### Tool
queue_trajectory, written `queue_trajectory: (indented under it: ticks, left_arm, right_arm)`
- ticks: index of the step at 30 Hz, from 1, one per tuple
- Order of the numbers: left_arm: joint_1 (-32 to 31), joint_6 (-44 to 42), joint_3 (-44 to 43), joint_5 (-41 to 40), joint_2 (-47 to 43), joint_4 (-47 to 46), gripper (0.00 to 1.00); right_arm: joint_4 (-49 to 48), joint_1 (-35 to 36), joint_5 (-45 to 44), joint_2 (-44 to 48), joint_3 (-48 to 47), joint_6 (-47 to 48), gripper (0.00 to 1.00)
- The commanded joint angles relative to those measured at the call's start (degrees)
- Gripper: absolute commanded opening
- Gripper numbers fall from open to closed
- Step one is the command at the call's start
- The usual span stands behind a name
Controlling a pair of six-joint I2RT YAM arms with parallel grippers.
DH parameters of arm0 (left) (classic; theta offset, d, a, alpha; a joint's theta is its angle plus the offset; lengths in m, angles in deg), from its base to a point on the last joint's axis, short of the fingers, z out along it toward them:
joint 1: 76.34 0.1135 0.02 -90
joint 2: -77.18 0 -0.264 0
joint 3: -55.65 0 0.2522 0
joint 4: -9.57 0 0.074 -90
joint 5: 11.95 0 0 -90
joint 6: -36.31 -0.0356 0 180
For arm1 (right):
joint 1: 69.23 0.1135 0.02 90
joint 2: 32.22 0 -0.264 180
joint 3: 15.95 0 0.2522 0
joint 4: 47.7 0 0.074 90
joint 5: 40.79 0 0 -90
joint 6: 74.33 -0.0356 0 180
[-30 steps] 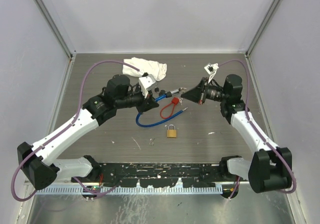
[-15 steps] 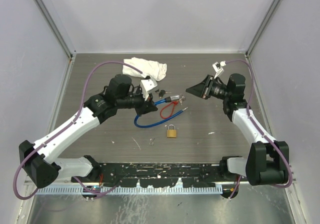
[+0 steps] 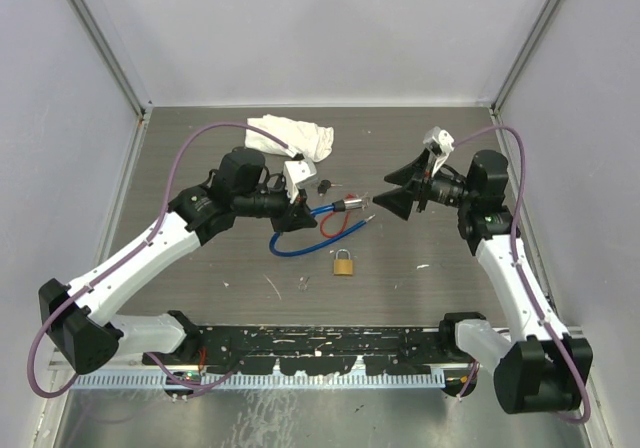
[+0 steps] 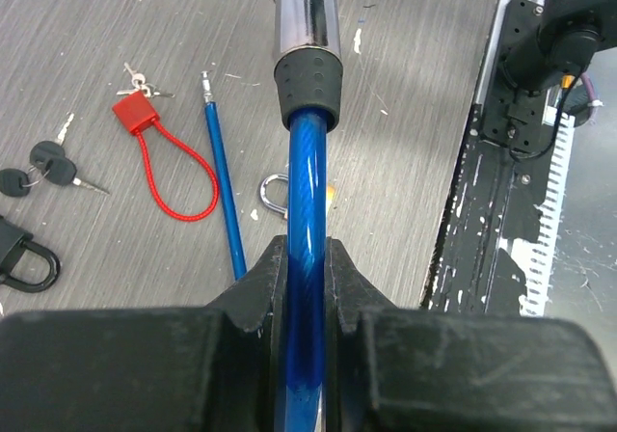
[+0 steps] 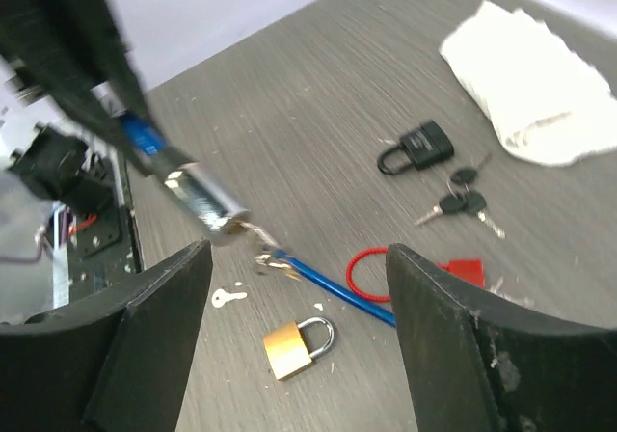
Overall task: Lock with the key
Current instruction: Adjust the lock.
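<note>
A blue cable lock (image 4: 307, 210) with a chrome cylinder head (image 4: 307, 17) is held above the table, and my left gripper (image 4: 307, 278) is shut on the cable just behind the head. A key (image 5: 253, 234) sticks out of the head's (image 5: 204, 201) end with a small bunch hanging from it. In the top view the head (image 3: 352, 204) points right toward my right gripper (image 3: 400, 190). That gripper (image 5: 299, 268) is open, a short way off the key, with nothing between its fingers. The cable's free pin end (image 4: 220, 181) lies on the table.
On the table lie a brass padlock (image 3: 343, 263), a red cable lock (image 3: 338, 220), a black padlock (image 5: 419, 146) with black-headed keys (image 5: 461, 196) beside it, and a white cloth (image 3: 292, 136) at the back. A small loose key (image 5: 227, 298) lies near the brass padlock (image 5: 294, 342).
My right gripper has opened, let go at the key and drawn back to the right. The left gripper keeps its hold on the cable, shifted slightly.
</note>
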State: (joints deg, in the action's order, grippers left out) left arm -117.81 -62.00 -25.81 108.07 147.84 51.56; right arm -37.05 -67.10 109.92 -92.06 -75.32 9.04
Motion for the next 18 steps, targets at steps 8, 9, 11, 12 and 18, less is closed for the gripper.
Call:
queue_trajectory:
  ticks: [8,9,11,12,18]
  left_arm:
    - [0.37,-3.10,0.81,7.39,-2.63,-4.56,0.00]
    - [0.32,-3.32,1.21,7.50,-2.88,-4.77,0.00]
    - [0.38,-3.82,1.89,7.57,-3.43,-5.44,0.00]
    - [0.35,-3.93,2.27,7.59,-3.70,-5.75,0.00]
    - [0.48,-3.92,3.84,8.20,-4.25,-8.01,0.00]
  right_arm:
    - [-1.99,1.30,13.31,-3.29,-4.81,-4.82,0.60]
    - [-1.75,1.37,13.61,-3.44,-5.18,-5.32,0.57]
    - [-1.30,1.38,14.26,-3.45,-5.26,-6.03,0.55]
    - [-0.99,1.38,14.66,-3.37,-5.11,-6.23,0.53]
    - [-0.55,1.45,17.07,-3.27,-4.07,-7.88,0.48]
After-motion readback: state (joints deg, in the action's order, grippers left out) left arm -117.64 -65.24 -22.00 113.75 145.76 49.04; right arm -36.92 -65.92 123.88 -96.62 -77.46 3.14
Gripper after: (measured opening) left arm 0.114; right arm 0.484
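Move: The key with its ring, sticking out of the silver lock cylinder on the blue cable that the left hand still holds, is about 4 cm left of the open right hand, 3 cm back and 2 cm below. On the table, some 22 cm below, the gold padlock lies about 7 cm left and 8 cm back, and the red lock about 6 cm left and 7 cm ahead. From the left hand the key is roughly 14 cm right, 4 cm ahead, 5 cm below. The right hand swings back and left some 4 cm towards the key, turning counter-clockwise, its fingers partly closing. ##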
